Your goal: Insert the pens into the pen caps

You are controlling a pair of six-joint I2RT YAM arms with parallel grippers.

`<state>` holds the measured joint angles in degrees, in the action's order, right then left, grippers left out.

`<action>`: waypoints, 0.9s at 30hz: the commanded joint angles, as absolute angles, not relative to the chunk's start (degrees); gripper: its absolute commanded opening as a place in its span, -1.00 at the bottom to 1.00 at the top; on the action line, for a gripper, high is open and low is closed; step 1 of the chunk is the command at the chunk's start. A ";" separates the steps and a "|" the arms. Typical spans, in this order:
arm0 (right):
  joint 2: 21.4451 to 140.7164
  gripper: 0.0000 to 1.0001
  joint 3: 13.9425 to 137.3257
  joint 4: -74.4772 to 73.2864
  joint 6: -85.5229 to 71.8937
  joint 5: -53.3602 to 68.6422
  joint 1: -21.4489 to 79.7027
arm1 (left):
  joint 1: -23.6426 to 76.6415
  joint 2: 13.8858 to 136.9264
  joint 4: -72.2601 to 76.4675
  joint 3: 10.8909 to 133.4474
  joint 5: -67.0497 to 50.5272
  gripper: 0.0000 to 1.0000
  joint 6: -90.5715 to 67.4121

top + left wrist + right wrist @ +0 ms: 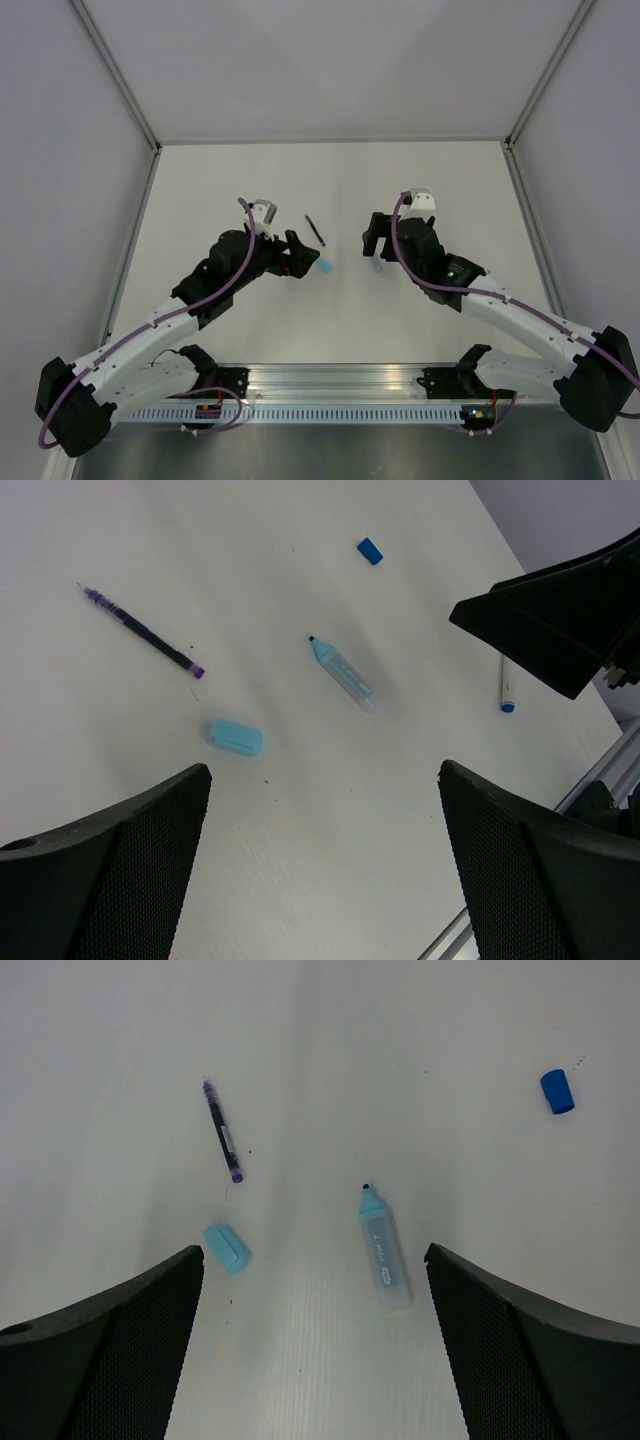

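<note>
A slim black pen (316, 230) lies on the table between both grippers; it also shows in the left wrist view (140, 632) and the right wrist view (222, 1132). A sky-blue pen cap (326, 266) (236, 737) (227, 1248) lies near it. A dark blue pen cap (369, 550) (557, 1091) lies farther off. A white-barrel pen (507, 685) shows partly behind the right gripper. An uncapped pale-blue highlighter (345, 675) (385, 1250) lies by the sky-blue cap. My left gripper (305, 255) (322, 780) and right gripper (372, 238) (312, 1255) are open, empty, above the table.
The white table (330, 320) is fenced by an aluminium frame with grey walls at the back and sides. A metal rail (330, 385) runs along the near edge by the arm bases. The right gripper's black body (560, 610) juts into the left wrist view.
</note>
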<state>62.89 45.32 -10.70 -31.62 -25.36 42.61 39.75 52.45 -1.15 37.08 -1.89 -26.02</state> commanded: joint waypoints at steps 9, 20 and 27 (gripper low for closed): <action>71.18 0.85 52.37 -14.91 -21.45 -28.56 42.45 | 39.90 48.96 -3.61 35.25 13.26 0.98 -28.47; 87.88 0.39 62.21 -25.58 -24.44 -16.28 31.82 | 39.90 42.89 -2.55 31.64 18.36 0.98 -30.06; 98.24 0.21 74.16 -25.39 -20.74 -4.49 32.25 | 39.90 37.89 -4.66 29.97 25.13 0.98 -31.46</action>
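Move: The light-blue pen lies about 18 cm below the right hand, some 4 cm ahead and 3 cm to its right. Its light-blue cap is about 11 cm to that hand's left and 2 cm ahead; the dark pen is roughly 14 cm ahead and 14 cm left, and the dark-blue cap some 21 cm ahead and 16 cm right. From the left hand, the light-blue pen is about 10 cm ahead, 18 cm right and 20 cm below. Towards the light-blue pen comes the right hand, sinking about 9 cm and reaching 6 cm forward, with a short swing right and back again on the way. It tips its fingers some 25 degrees further down, dips its left side and narrows its open fingers by about a third, still clear of the pen. The left hand shifts about 7 cm left, away from that pen, turning counter-clockwise and staying wide open. ##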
